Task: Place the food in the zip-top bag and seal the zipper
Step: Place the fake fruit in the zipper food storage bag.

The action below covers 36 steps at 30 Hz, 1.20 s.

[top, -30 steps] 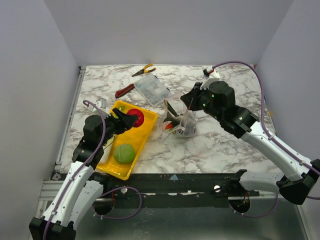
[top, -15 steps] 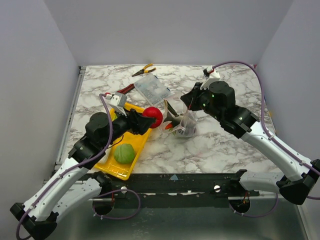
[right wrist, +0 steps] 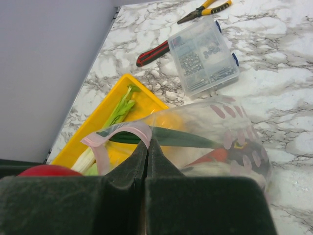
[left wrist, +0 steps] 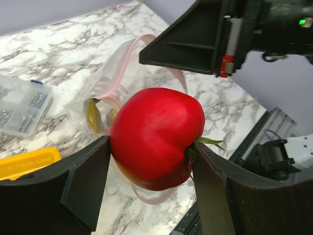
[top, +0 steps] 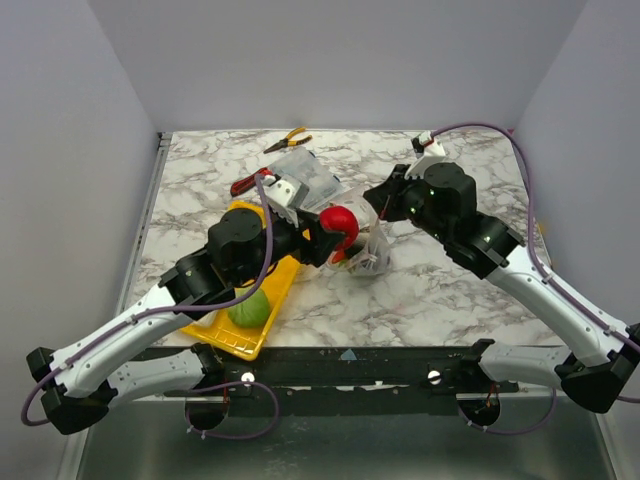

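Note:
My left gripper [top: 338, 226] [left wrist: 149, 169] is shut on the red tomato [top: 341, 219] [left wrist: 156, 137] and holds it in the air right over the mouth of the zip-top bag [top: 366, 256] [left wrist: 110, 93]. My right gripper [top: 378, 214] [right wrist: 148, 144] is shut on the pink zipper [right wrist: 122, 131] [left wrist: 124, 61] and holds the mouth up. A long dark green piece [right wrist: 188, 138] and an orange-red piece [right wrist: 215, 155] lie inside the bag. The green cabbage [top: 248, 308] and a leek [right wrist: 117, 110] rest in the yellow tray [top: 232, 341] [right wrist: 138, 95].
A rigid clear box [top: 305, 172] [right wrist: 203, 56] lies behind the bag. A red utility knife [top: 246, 183] [right wrist: 154, 53] and yellow-handled pliers [top: 287, 140] [right wrist: 205, 10] lie near the back of the marble table [top: 440, 290]. Walls close in on left, right and rear.
My left arm has lifted the tomato out of the yellow tray and carried it right to the bag's mouth. The right gripper has stayed on the zipper.

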Each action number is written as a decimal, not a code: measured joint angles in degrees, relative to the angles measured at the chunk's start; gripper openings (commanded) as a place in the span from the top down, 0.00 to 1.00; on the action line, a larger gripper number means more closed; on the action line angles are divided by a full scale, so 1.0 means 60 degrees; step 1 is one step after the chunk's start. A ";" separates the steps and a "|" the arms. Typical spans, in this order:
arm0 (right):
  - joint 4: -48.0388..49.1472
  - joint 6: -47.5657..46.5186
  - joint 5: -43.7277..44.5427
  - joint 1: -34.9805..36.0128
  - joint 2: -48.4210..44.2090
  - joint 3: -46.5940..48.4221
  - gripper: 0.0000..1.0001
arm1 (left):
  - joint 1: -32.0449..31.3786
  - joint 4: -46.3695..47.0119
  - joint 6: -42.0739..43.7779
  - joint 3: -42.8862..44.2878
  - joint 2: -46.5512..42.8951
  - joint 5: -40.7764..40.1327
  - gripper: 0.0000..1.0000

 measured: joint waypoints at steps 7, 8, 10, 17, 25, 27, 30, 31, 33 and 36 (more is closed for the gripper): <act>0.0000 0.0175 -0.0277 0.0000 -0.0237 0.0000 0.99 | -0.0066 -0.0849 0.0124 0.1031 0.1206 -0.0867 0.59; 0.0007 0.0193 -0.0335 0.0000 -0.0273 0.0000 0.99 | -0.0080 -0.0962 0.0142 0.1202 0.1351 -0.0976 0.59; 0.0025 0.0240 -0.0463 0.0000 -0.0317 0.0000 0.99 | -0.0113 -0.1118 0.0164 0.1417 0.1530 -0.1118 0.58; 0.0033 0.0415 -0.0820 0.0000 -0.0346 0.0000 0.99 | -0.0189 -0.1552 0.0251 0.1719 0.1836 -0.1475 0.55; 0.0069 0.0506 -0.1144 0.0000 -0.0346 0.0000 0.99 | -0.0233 -0.1931 0.0357 0.2087 0.2390 -0.1679 0.30; 0.0098 0.0521 -0.1191 0.0000 -0.0346 0.0000 0.99 | -0.0233 -0.2018 0.0372 0.2324 0.2619 -0.1752 0.23; 0.0106 0.0525 -0.1206 0.0000 -0.0342 0.0000 0.99 | -0.0229 -0.2302 0.0321 0.2841 0.2998 -0.1916 0.01; 0.0106 0.0525 -0.1206 0.0000 -0.0342 0.0004 0.99 | -0.0233 -0.2412 0.0284 0.3024 0.3104 -0.1974 0.01; 0.0106 0.0521 -0.1209 0.0000 -0.0342 0.0004 0.99 | -0.0233 -0.2510 0.0171 0.3253 0.3191 -0.2047 0.01; 0.0106 0.0521 -0.1206 0.0000 -0.0342 0.0004 0.99 | -0.0229 -0.2550 0.0040 0.3326 0.3111 -0.2055 0.01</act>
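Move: The left hand holds the tomato; the bag's open mouth lies about 5 cm ahead of it, 3 cm right and 5 cm below. From that hand the parts box is some 27 cm ahead and 5 cm left, the yellow tray's middle 7 cm ahead and 18 cm left, both roughly 30 cm lower. The right hand pinches the bag's rim, with the mouth about 3 cm back, 3 cm left and 5 cm below; the tomato is 8 cm back, 6 cm left, about level in height. Left carries the tomato 5 cm forward over the bag and opens; right eases the pinched rim back slightly. ##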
